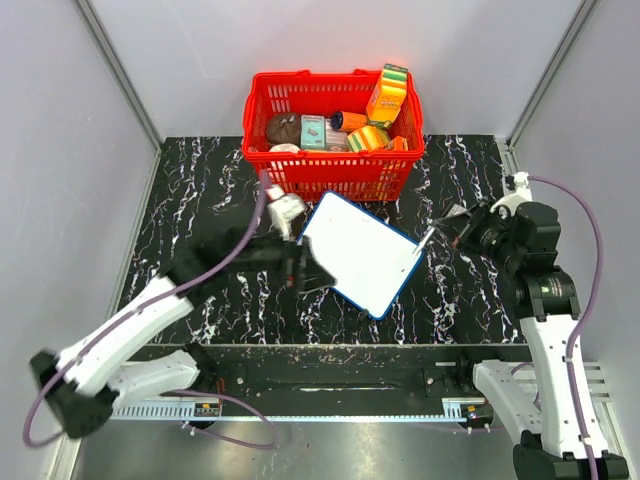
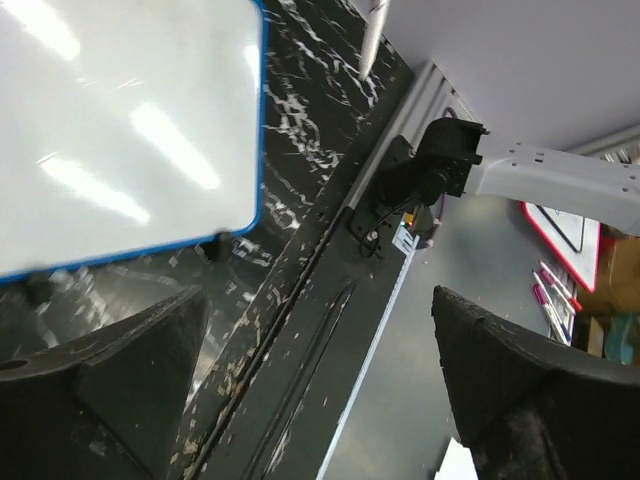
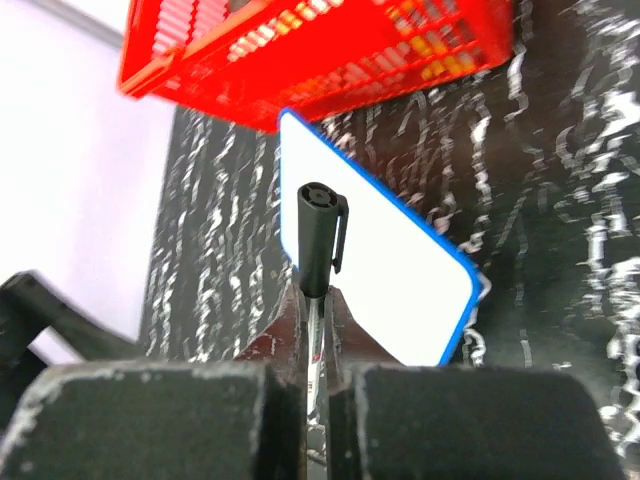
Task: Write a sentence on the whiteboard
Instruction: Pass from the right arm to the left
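The whiteboard (image 1: 360,252) lies tilted on the black marbled table, white with a thin blue rim. Its face (image 3: 400,270) is blank, and the sentence is not in view. My right gripper (image 1: 455,224) hovers at the board's right corner, shut on a marker (image 3: 318,235) whose black cap points away from the board. The marker (image 1: 430,236) reaches to the board's right edge. My left gripper (image 1: 306,270) stands open by the board's left edge with nothing between its fingers (image 2: 120,385). In the left wrist view the whiteboard (image 2: 120,130) fills the upper left.
A red basket (image 1: 262,110) with several groceries stands just behind the board, close to its far corner. The basket (image 3: 330,50) spans the top of the right wrist view. The table's near metal rail (image 2: 330,300) runs across the left wrist view.
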Available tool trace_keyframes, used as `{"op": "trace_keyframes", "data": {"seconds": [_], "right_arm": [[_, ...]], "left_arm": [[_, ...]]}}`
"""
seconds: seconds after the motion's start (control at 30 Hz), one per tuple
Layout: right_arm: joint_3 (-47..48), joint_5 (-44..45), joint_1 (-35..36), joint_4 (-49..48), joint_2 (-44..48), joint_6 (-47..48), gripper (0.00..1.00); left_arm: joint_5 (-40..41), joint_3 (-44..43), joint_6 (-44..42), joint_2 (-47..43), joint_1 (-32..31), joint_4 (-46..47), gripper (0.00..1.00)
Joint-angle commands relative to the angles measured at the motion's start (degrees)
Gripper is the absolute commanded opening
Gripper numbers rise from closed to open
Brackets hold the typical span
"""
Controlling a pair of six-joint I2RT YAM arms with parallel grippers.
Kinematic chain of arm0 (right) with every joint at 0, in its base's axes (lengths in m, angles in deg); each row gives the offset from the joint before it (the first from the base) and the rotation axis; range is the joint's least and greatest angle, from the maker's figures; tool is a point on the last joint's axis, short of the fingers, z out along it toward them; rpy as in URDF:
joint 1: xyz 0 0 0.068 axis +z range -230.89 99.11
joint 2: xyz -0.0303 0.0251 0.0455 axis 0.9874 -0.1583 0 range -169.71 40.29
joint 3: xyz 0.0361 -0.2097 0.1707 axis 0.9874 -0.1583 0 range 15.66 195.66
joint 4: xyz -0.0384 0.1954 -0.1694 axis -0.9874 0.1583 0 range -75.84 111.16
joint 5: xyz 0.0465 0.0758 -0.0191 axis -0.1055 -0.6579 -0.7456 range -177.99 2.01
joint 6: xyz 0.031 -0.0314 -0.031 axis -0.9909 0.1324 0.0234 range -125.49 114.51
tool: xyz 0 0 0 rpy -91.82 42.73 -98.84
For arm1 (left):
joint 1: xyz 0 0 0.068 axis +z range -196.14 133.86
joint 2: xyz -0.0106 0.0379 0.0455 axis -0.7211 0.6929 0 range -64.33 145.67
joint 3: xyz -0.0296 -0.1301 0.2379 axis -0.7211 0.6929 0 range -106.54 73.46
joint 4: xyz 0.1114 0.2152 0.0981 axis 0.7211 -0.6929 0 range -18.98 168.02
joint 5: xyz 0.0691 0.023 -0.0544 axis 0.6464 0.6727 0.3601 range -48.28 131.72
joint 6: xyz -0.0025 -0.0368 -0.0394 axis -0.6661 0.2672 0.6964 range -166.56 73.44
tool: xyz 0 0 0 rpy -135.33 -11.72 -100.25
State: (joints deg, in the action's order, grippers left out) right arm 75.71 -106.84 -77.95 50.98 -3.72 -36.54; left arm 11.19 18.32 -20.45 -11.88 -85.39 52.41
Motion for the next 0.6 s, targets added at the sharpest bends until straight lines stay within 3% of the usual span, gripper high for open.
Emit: {"op": "trace_keyframes", "data": {"seconds": [0.0, 0.27, 0.37, 0.47, 0.57], "right_arm": [[-5.1, -16.4, 0.1, -10.5, 1.6, -5.7, 0.00], [-8.2, -20.5, 0.0, -13.1, 8.2, -12.2, 0.00], [-8.0, -19.8, 0.0, -12.6, 9.3, -12.3, 0.00], [-8.2, -19.5, 0.0, -12.3, 9.5, -12.2, 0.00], [-8.5, -19.5, 0.0, -12.2, 9.6, -12.4, 0.00]], "left_arm": [[4.6, -8.0, 0.0, 14.2, -8.6, 13.2, 0.96], [3.6, -21.8, -1.1, 32.7, -16.4, 17.8, 0.95], [2.7, -24.4, -0.9, 35.5, -17.4, 18.1, 0.88], [1.7, -23.7, -0.1, 35.9, -17.7, 20.3, 0.70], [2.1, -22.6, 0.3, 35.3, -17.7, 21.0, 0.18]]}}
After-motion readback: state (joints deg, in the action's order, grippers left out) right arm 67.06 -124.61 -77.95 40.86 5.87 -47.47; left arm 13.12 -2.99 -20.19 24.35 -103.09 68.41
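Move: The right hand already holds the marker. Its middle lies about 24 cm to the right of the empty left hand, 7 cm ahead and nearly level. From the right hand, the left gripper waits some 27 cm to the left and 10 cm back. The whiteboard is about 30 cm below both hands, 11 cm right and 13 cm ahead of the left one. The red basket stands about 42 cm ahead of the left hand, 4 cm right. Left hand sweeps 17 cm right and closes on the marker's tip end; right brings it 7 cm back-left. ##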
